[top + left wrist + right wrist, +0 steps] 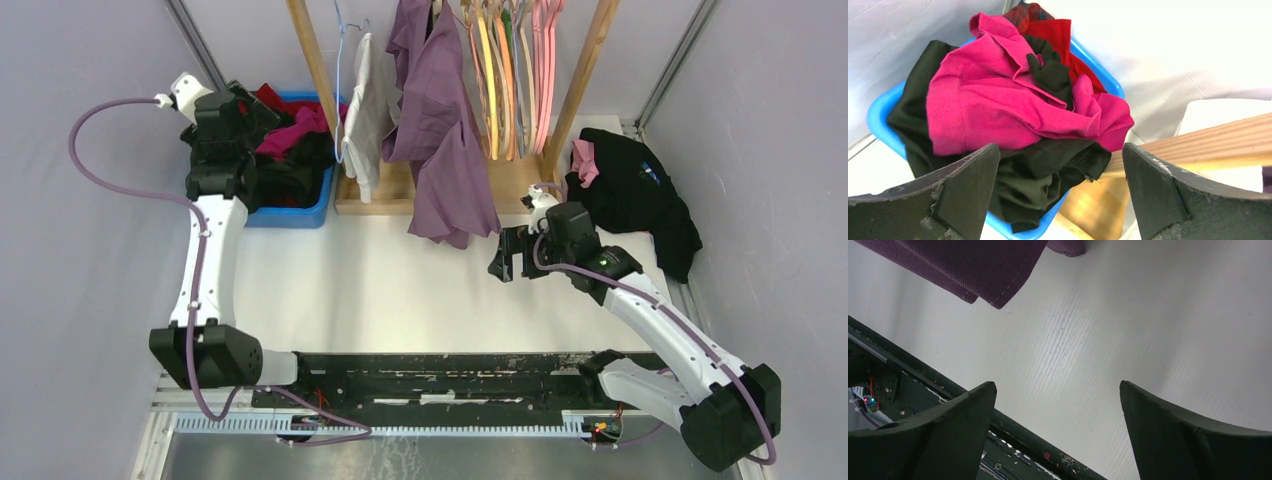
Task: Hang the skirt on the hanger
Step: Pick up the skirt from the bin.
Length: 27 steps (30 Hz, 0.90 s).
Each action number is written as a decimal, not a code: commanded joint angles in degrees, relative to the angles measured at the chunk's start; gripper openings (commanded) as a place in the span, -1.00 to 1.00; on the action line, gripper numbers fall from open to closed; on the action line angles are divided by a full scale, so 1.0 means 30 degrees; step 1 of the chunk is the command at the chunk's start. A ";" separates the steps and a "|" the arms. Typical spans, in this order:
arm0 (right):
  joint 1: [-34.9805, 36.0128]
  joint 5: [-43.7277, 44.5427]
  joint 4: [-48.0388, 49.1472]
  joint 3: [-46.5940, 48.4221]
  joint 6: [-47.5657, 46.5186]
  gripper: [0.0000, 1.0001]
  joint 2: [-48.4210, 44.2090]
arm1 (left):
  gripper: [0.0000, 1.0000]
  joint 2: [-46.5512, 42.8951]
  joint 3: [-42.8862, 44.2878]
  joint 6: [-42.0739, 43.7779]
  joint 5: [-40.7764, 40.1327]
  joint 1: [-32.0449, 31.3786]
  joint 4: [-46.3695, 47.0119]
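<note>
A purple garment (pixel 440 130) hangs from the wooden rack, its hem also in the right wrist view (pixel 963 265). A white garment (pixel 365 110) hangs on a blue wire hanger (pixel 342 60). Several coloured hangers (pixel 505 60) hang bare beside them. Which piece is the skirt I cannot tell. My left gripper (pixel 245 110) (pixel 1060 150) is open above the blue bin (pixel 883 107), which holds pink (pixel 993 100), black and red clothes; nothing is between its fingers. My right gripper (pixel 505 255) (pixel 1058 387) is open and empty over the white table, below the purple hem.
A black garment pile (pixel 635 190) with a pink piece (pixel 585 160) lies at the back right. The rack's wooden base (pixel 500 185) and posts (pixel 310 60) stand at the back; a wooden beam (pixel 1208 142) is right of the bin.
</note>
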 commanded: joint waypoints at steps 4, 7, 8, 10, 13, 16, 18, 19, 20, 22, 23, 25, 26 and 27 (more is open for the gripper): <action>-0.0015 -0.0618 0.1430 -0.0104 0.0023 1.00 0.0041 | 0.98 0.2317 -0.0339 -0.0854 0.0702 0.0154 0.1070; -0.0032 -0.0601 0.1448 -0.0171 0.0007 1.00 0.0063 | 0.98 0.2325 -0.0485 -0.1080 0.1312 0.0137 0.0098; -0.0026 -0.0679 0.1494 -0.0208 0.0009 1.00 0.0118 | 0.98 0.1785 -0.1157 -0.1152 0.1251 0.0100 0.0391; -0.0009 -0.0765 0.1677 -0.0320 0.0053 1.00 0.0236 | 0.98 0.0481 -0.2843 -0.0915 0.1198 0.0104 0.1347; -0.0018 -0.1045 0.1967 -0.0489 0.0201 1.00 0.0501 | 0.98 -0.0189 -0.4034 -0.0399 0.0780 0.0105 0.1444; -0.0009 -0.1492 0.2094 -0.0465 0.0302 1.00 0.0773 | 0.98 -0.0384 -0.4780 -0.0323 0.0620 0.0064 0.0779; -0.0012 -0.1780 0.2160 -0.0495 0.0441 1.00 0.0780 | 0.98 -0.1022 -0.6052 -0.0281 0.0471 -0.0016 0.1488; -0.0016 -0.1815 0.2187 -0.0494 0.0485 1.00 0.0753 | 0.98 -0.1161 -0.6603 -0.0261 0.0337 -0.0009 0.1888; -0.0009 -0.1848 0.2191 -0.0501 0.0534 1.00 0.0709 | 0.98 -0.1130 -0.6895 -0.0185 0.0181 -0.0019 0.1929; -0.0013 -0.1988 0.2101 -0.0494 0.0611 1.00 0.0628 | 0.98 -0.0665 -0.7341 -0.0154 -0.0055 -0.0022 0.2068; -0.0012 -0.1995 0.2074 -0.0494 0.0667 1.00 0.0565 | 0.98 -0.0384 -0.7493 -0.0215 -0.0260 -0.0017 0.1981; -0.0023 -0.2099 0.2073 -0.0550 0.0766 1.00 0.0404 | 0.98 0.0074 -0.7923 -0.0519 -0.0543 -0.0033 0.2269; -0.0025 -0.2159 0.2034 -0.0530 0.0807 1.00 0.0369 | 0.98 0.0219 -0.8207 -0.0583 -0.0684 -0.0036 0.2771; -0.0025 -0.2206 0.1974 -0.0509 0.0842 1.00 0.0350 | 0.99 0.0397 -0.8319 -0.0569 -0.0972 -0.0007 0.2981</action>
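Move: Below and slightly behind the left hand lies the black skirt, draped over the bin's near side: about 4 cm back, 4 cm to the right and 24 cm down. The fuchsia cloth heaped beyond it is some 5 cm ahead of the hand, 3 cm right and 22 cm down. A white cloth hangs on the rack about 20 cm to the right, roughly level fore and aft and 10 cm lower. From the right hand the black skirt is about 42 cm left, 13 cm forward and 4 cm down. Dropping some 16 cm towards the black skirt, the empty left hand first pushes about 3 cm forward, then draws back roughly 6 cm as it sinks, pausing briefly before the last stretch down. The wrist tips the fingers some 20 degrees further down; they stay wide open, one to either side of the skirt's near folds. ##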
